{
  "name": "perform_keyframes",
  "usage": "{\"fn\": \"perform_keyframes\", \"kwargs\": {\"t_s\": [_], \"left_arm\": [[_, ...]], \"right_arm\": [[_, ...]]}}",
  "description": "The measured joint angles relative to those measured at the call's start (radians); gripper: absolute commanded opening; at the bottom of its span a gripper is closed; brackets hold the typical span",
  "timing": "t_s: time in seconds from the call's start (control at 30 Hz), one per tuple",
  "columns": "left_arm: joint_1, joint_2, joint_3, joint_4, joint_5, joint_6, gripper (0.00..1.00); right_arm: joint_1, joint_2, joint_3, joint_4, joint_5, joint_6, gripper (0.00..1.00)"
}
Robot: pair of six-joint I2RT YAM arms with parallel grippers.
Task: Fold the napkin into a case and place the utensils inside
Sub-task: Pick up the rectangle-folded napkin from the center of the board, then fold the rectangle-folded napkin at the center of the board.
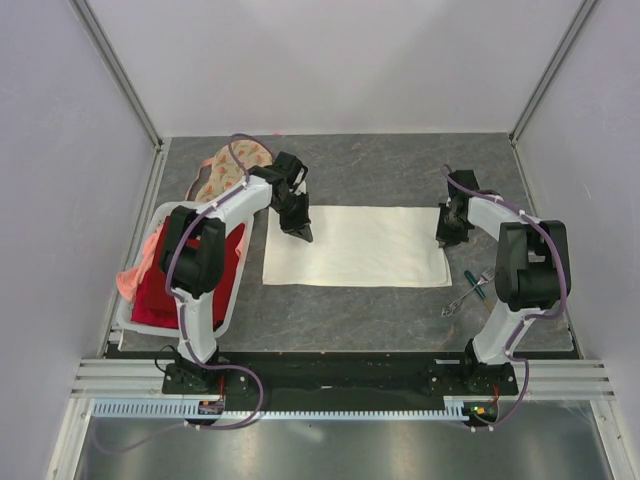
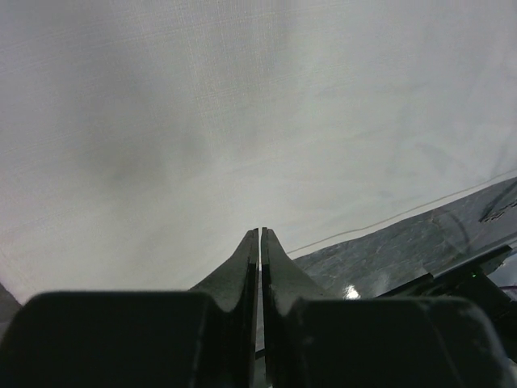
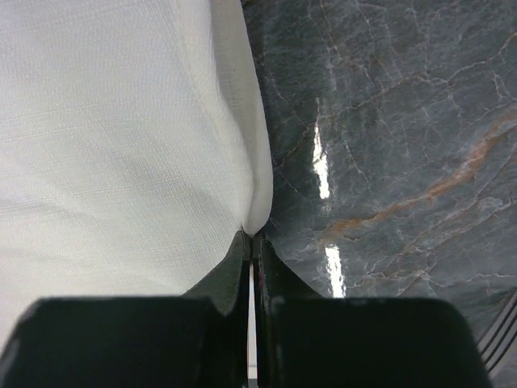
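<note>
The cream-white napkin (image 1: 355, 248) lies flat as a wide rectangle in the middle of the dark marble table. My left gripper (image 1: 304, 236) is at its far-left corner, jaws pressed together with nothing between them; in the left wrist view the napkin (image 2: 242, 121) fills the frame beyond the left gripper (image 2: 260, 233). My right gripper (image 1: 441, 241) is at the napkin's right edge. In the right wrist view, the right gripper (image 3: 252, 236) pinches a raised fold of the napkin (image 3: 121, 121). The utensils (image 1: 468, 292) lie on the table near the right arm.
A white basket (image 1: 233, 295) stands at the left and holds a red cloth (image 1: 160, 290). A peach floral cloth (image 1: 222, 170) lies behind it. White walls and metal posts close in the table (image 1: 400, 170) at the back and sides.
</note>
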Motion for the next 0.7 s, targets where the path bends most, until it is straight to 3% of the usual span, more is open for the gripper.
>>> {"fn": "perform_keyframes", "kwargs": {"t_s": [0.27,0.7], "left_arm": [[-0.029,0.129,0.109,0.019,0.017,-0.034,0.06],[-0.197,0.241,0.156,0.035,0.018,-0.148,0.05]], "right_arm": [[0.003,-0.074,0.000,-0.087,0.067,-0.017,0.00],[0.059,-0.229,0.025,-0.159,0.052,-0.012,0.00]]}}
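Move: The rectangle-folded napkin's middle lies about 21 cm to the left of the right hand and level with it. The right fingers are already shut on the middle of the napkin's right edge, practically at table height. The green handle lies some 8 cm to this hand's right and 8 cm back, with the fork head about 12 cm right and 7 cm back. From the left hand, hovering over the cloth, the napkin's middle is about 12 cm right and 6 cm below; the patterned mitt lies about 18 cm left and 18 cm forward. The napkin's right edge, still pinched in the right fingers, is lifted about 7 cm and brought slightly back, with the wrist tipping a little. Meanwhile the left hand, its fingers nearly shut, sweeps some 9 cm right towards the napkin's middle, sinking about 5 cm; it eases forward, then turns back, its fingertips ending pressed on the cloth and dragging it along. ##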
